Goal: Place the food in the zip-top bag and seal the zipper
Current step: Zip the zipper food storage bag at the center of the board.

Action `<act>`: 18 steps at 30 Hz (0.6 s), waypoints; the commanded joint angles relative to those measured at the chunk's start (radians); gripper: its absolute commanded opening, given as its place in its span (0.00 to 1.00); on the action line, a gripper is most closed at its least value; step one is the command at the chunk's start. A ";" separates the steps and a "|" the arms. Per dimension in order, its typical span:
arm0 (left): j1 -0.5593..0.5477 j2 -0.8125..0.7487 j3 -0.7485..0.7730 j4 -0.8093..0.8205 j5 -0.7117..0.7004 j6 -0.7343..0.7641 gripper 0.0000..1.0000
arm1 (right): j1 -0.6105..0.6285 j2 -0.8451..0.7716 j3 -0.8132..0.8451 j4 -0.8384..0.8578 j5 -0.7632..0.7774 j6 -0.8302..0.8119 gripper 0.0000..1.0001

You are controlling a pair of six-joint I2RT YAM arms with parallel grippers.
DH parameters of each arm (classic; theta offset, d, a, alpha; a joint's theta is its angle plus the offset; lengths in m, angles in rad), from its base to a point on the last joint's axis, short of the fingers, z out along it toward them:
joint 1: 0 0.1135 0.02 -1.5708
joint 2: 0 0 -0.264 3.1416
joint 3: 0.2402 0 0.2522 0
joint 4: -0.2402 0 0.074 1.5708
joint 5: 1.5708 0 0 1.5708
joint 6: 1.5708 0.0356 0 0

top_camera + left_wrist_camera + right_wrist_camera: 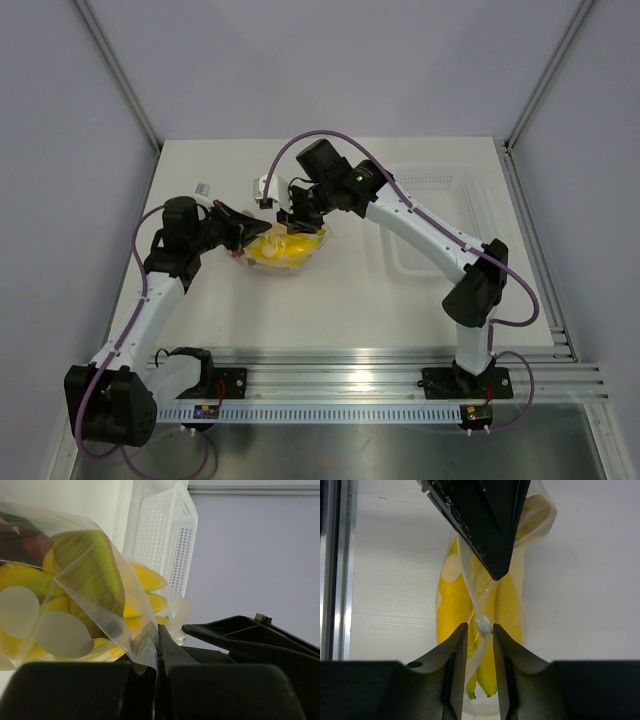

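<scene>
The zip-top bag (288, 250) is held upright mid-table with the yellow bananas (280, 248) inside. In the left wrist view the bananas (145, 577) and a dark red fruit (20, 545) show through the dotted film. My left gripper (240, 240) (159, 630) is shut on the bag's left edge. My right gripper (298, 218) (480, 625) hovers over the bag with a narrow gap between its jaws. The zipper (470, 597) runs into that gap, and its small white slider (484, 626) rests against the right finger. The left gripper (487, 530) shows as a black wedge at the top.
A clear perforated tray (430, 215) (167, 535) stands to the right of the bag. Grey walls close in the table on three sides. An aluminium rail (380, 380) with both arm bases runs along the near edge.
</scene>
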 commanded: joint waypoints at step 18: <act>-0.003 0.001 0.071 0.086 0.036 -0.005 0.00 | -0.010 -0.008 0.020 0.018 -0.033 0.022 0.00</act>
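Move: Right between the right hand's open fingertips sits the zipper slider, within about 1 cm of the hand point. The end of the zipper that the left fingers hold lies some 5 cm to its left, roughly level fore and aft and about 1 cm higher; the bagged bananas hang around 8 cm below and 2 cm back. From the left hand the slider is about 5 cm to the right, 1 cm lower. Staying in place over the bananas, the right hand shuts its fingers from about a third open to nearly closed and pinches the zipper slider between the two fingertips, with the gripper's effort rising at the end. The left hand keeps its shut grip on the zipper's left end, lifting it barely 0.5 cm. ##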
